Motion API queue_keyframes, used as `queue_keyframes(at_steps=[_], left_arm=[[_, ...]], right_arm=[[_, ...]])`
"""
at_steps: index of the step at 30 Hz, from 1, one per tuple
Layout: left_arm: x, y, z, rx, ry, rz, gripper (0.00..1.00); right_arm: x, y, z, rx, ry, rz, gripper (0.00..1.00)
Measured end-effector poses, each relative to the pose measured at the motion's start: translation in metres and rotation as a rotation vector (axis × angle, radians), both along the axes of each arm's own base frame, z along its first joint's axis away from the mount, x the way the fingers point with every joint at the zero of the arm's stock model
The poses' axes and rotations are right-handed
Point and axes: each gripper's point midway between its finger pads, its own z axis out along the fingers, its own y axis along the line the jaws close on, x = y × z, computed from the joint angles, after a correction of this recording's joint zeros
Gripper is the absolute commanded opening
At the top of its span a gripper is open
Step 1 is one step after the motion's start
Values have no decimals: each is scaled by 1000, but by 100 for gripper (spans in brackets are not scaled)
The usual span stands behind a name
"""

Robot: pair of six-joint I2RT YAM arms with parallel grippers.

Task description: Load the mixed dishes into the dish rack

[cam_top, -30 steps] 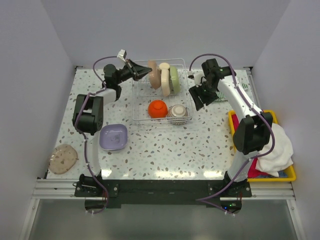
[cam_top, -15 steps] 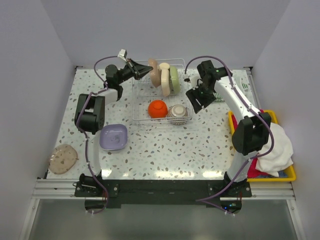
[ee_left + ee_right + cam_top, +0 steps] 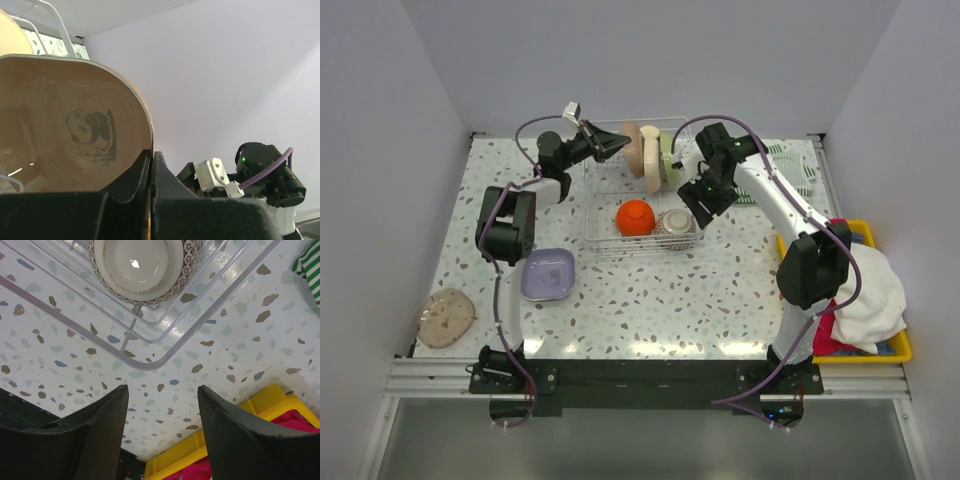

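Note:
My left gripper (image 3: 617, 146) is shut on the rim of a brown rounded-square plate (image 3: 631, 148) and holds it on edge over the back of the dish rack (image 3: 595, 215). The left wrist view shows the plate's panda-printed face (image 3: 75, 130) clamped between the fingers (image 3: 165, 172). A cream plate (image 3: 650, 160) and a green plate (image 3: 668, 158) stand upright beside it. An orange-red bowl (image 3: 635, 216) and a grey patterned bowl (image 3: 676, 222) sit in the rack's front. My right gripper (image 3: 696, 196) is open and empty at the rack's right edge, just past the grey bowl (image 3: 136, 265).
A lavender rounded-square dish (image 3: 547, 274) and a pale round plate (image 3: 446, 317) lie on the table at left. A striped green cloth (image 3: 795, 165) lies at the back right. A yellow tray (image 3: 895, 350) with cloths stands at right. The rack's corner wire (image 3: 150, 365) is below my right gripper.
My right arm has swung left, up to the rack's right side. My left gripper has carried the brown plate a little right, closer to the cream plate.

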Motion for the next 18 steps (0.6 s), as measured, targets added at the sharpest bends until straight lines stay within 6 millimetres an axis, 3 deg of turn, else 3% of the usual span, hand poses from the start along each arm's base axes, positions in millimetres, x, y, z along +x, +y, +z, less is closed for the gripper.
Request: queue_keyframes(at_steps=[5,6,8,11,15,18], left_arm=[[3,3,-7,6,31,6,0],[4,3,-10,8,43,8,4],[5,5,-17,18,72,14,26],[8,5,-31,45,127,20,44],[8,5,-47,87,172,22,60],[9,6,-59,143,199,31,65]], right_arm=[[0,0,-2,-7,3,4,61],[0,0,-2,-7,3,4,61],[0,1,-2,-7,2,7,61],[0,2,-2,-7,2,9,61],[1,2,-6,-11,13,9,61],[2,3,-11,-16,26,9,61]])
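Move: The left hand already pinches the brown plate by its top edge, over its rack slot, which lies almost straight below, about 12 cm down and 1 cm to the right. The cream plate stands some 5 cm to the hand's right and 2 cm back, the cream cup 4 cm right and 3 cm ahead, the red bowl about 15 cm back. From the right hand the slot lies roughly 11 cm ahead, 13 cm left and a little lower. The left hand sinks almost straight down, about 6 cm, first gently with the brown plate still pinched by its top edge to set it into the rack slot beside the cream plate, edging barely a centimetre forward. After the first 2 cm or so the fingers open from shut to over half wide and let go of the plate while the hand goes on down faster, the upward-tilted fingers tipping down some 10 to 15 degrees to near level, with the plate's edge between them. ##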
